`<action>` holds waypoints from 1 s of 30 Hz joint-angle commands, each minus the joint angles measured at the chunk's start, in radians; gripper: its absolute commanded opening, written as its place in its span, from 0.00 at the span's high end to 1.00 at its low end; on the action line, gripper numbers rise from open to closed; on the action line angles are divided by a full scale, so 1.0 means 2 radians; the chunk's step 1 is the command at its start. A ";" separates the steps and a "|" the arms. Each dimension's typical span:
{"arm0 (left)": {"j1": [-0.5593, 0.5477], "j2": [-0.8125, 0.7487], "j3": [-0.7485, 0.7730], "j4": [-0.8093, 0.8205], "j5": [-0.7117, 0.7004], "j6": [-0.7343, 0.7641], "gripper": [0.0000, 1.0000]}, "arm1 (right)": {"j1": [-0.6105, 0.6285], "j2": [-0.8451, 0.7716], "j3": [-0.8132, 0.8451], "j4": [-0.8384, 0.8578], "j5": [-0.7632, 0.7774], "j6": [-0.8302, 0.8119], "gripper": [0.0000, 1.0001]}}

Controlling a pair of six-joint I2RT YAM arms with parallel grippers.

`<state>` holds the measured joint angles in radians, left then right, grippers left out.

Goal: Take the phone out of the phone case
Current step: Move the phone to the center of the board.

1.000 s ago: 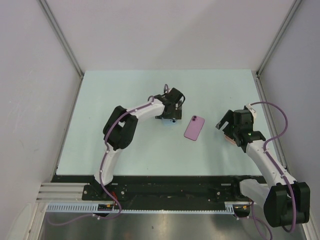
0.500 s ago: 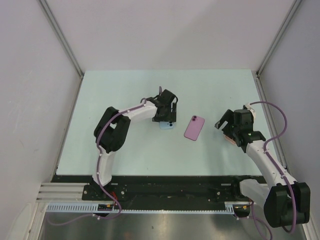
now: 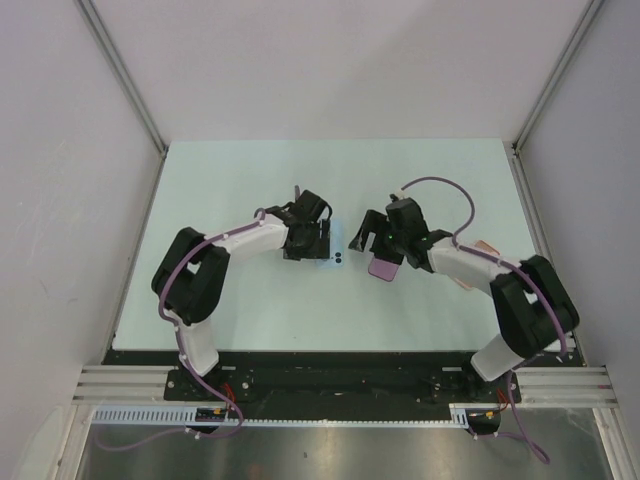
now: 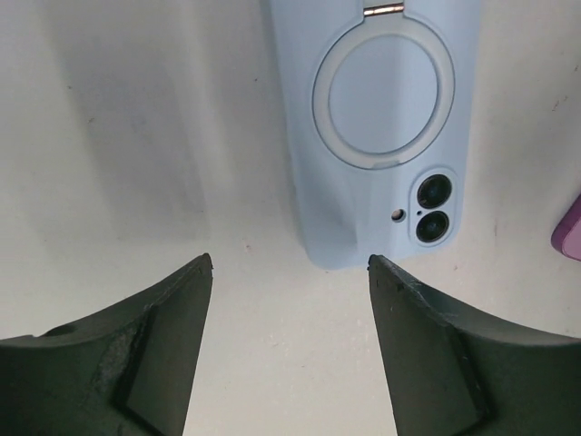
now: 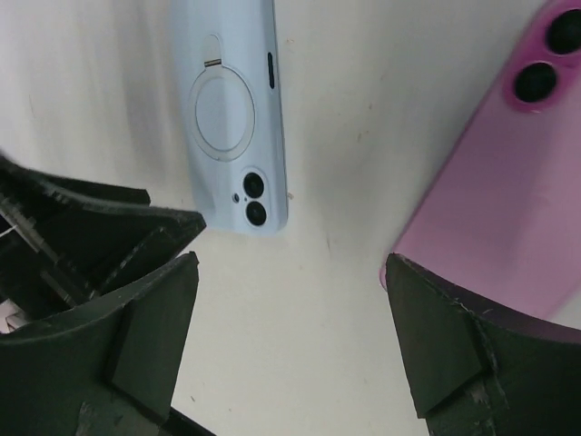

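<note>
A pale blue phone case (image 4: pixel 381 136) lies back up on the white table, with a ring holder and two dark camera openings. It also shows in the right wrist view as the case (image 5: pixel 234 118), and only its right side and camera end show from above. A pink phone (image 5: pixel 495 209) lies back up to the right, apart from the case, partly under my right arm (image 3: pixel 383 267). My left gripper (image 4: pixel 290 263) (image 3: pixel 312 243) is open just short of the case's camera end, with bare table between its fingers. My right gripper (image 5: pixel 291 263) (image 3: pixel 368 243) hangs open between case and phone, holding nothing.
The two grippers are close together at mid-table, the left one's dark fingers (image 5: pixel 100 227) showing in the right wrist view. Grey walls close the table in on the left, back and right, with a metal post (image 3: pixel 540 95) at the back right corner.
My right arm has swung left from the table's right side to the phone. My left gripper has backed off to the left, uncovering more of the case, and its jaws have narrowed somewhat.
</note>
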<state>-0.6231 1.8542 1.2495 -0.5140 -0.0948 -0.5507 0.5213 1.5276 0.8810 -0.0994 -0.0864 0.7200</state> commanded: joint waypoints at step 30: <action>-0.031 0.059 0.060 0.020 -0.023 -0.068 0.00 | -0.051 -0.020 0.033 -0.076 0.014 -0.033 0.13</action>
<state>-0.6609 1.9255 1.3018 -0.4862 -0.0742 -0.6361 0.4168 1.5368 0.9405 -0.2516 -0.0448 0.6685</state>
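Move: The purple phone lies about 7 cm ahead of the right hand, 6 cm to its right and 7 cm lower; the blue phone is some 11 cm ahead and 8 cm left of that hand, the empty case about 27 cm right and 4 cm ahead. From the left hand, the blue phone's middle is roughly 9 cm ahead, 4 cm right and 2 cm below, with the purple phone 5 cm ahead and 18 cm right. Pushing the purple phone aside towards the empty case, the right hand drops about 5 cm with fingers kept open, sweeps some 12 cm right, turning clockwise, then rises and swings back left, turning back too. The left hand drifts slightly left, opens its fingers wide, then shifts about 4 cm right and lowers a little until they straddle the blue phone's near end. ##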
